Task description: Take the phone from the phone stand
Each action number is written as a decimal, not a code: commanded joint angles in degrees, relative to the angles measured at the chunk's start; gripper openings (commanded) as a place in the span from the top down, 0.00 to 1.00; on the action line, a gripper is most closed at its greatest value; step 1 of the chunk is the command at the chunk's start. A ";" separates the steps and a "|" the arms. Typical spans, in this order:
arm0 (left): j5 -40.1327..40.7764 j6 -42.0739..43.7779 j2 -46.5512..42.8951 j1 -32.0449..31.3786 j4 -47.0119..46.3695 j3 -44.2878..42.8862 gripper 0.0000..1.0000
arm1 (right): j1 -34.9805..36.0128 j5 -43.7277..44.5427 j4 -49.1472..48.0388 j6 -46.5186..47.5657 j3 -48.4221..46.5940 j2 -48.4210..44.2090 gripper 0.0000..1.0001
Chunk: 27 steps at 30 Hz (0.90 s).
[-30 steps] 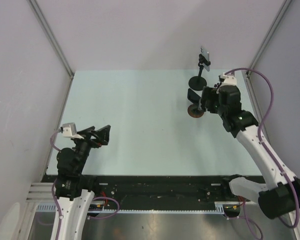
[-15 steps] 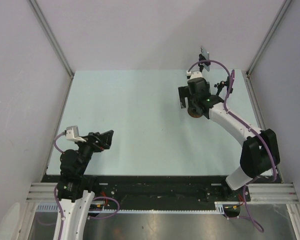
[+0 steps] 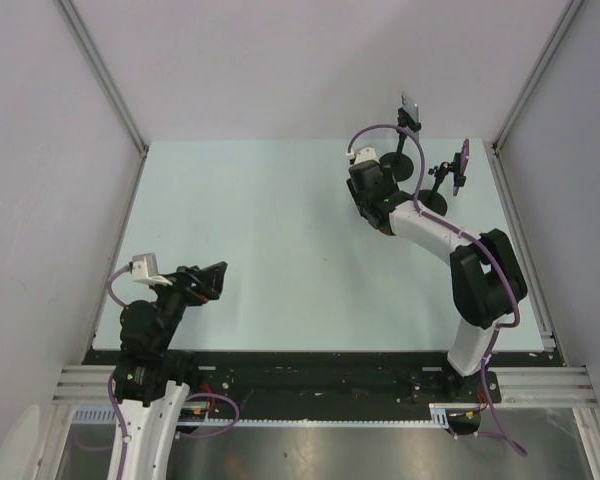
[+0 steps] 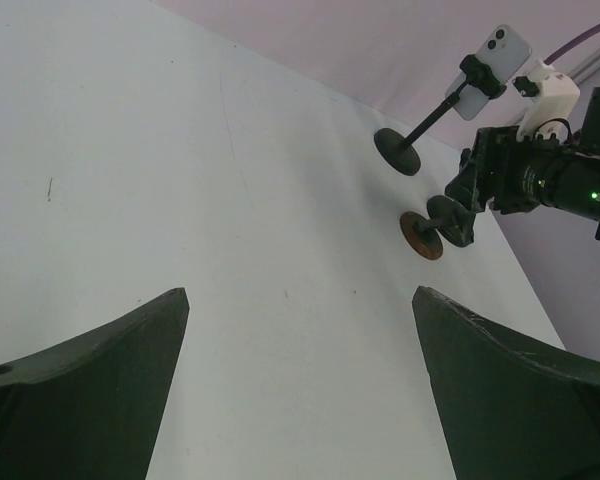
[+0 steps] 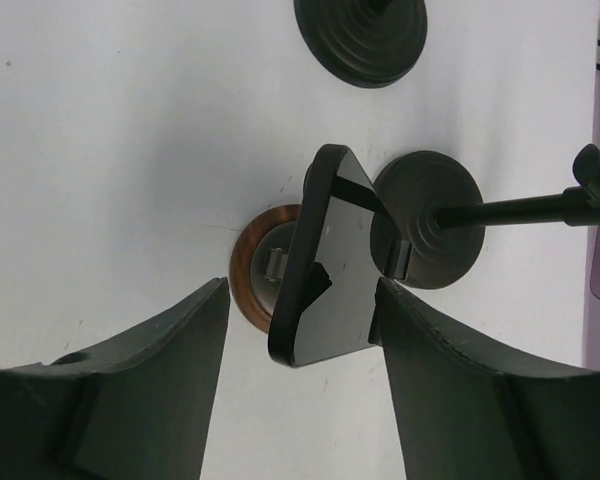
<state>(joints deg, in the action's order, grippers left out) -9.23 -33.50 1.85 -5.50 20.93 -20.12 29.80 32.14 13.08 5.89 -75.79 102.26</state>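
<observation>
In the right wrist view a black phone stands on edge on a phone stand with a round brown base. My right gripper is open around it: both fingers are still a gap away from the phone. From above, the right gripper hides this phone. The brown base also shows in the left wrist view. My left gripper is open and empty, well above the table at the near left.
Two other stands with black round bases stand close behind. One holds a pale phone high on a clamp. The other has a slanted rod carrying a purple phone. Walls enclose the table on three sides.
My right arm swung left and farther back, bringing its gripper over the brown-based stand. Its jaws narrowed around the black phone. The left arm dropped slightly and stays open.
</observation>
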 commanded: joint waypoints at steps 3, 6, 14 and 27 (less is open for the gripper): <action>-0.26 -0.43 -0.44 0.40 0.16 -1.85 0.00 | 0.43 5.56 -5.87 3.77 -3.31 2.24 0.44; -0.26 -0.52 -0.44 0.40 0.17 -1.77 0.00 | 0.43 6.18 -6.58 5.00 -3.58 3.03 0.53; -0.52 -0.78 -0.27 0.40 0.43 -1.94 0.00 | 1.66 7.59 -6.49 6.76 -4.45 1.90 0.78; -0.44 -3.07 3.16 0.40 0.69 -4.57 0.00 | 4.73 10.21 -3.16 6.33 -7.53 -4.34 1.00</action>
<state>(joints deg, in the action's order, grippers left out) -9.41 -34.59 3.09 -5.50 21.93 -20.97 32.53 41.76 10.17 14.22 -78.28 103.33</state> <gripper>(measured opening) 0.996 0.126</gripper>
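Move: The phone I'm after sits almost between my right fingertips, about 3 cm ahead, 1 cm to the right and 1 cm lower. Its wooden-based stand rests on the table some 12 cm below my right hand, about 2 cm ahead and 1 cm left. The right stand's foot is roughly 7 cm ahead and 9 cm right, the back stand's foot 16 cm ahead and 2 cm right, both about 12 cm down. From my left hand, the phone lies around 26 cm ahead, 36 cm right and 9 cm lower. I close my right fingers around the phone while easing about 1.5 cm forward and a little right, rolling my wrist some 10 degrees so its left side dips. As they near closing I start rising and pinch the phone between the pads, then draw back left and slightly towards me, ending about 3 cm higher than I began. ##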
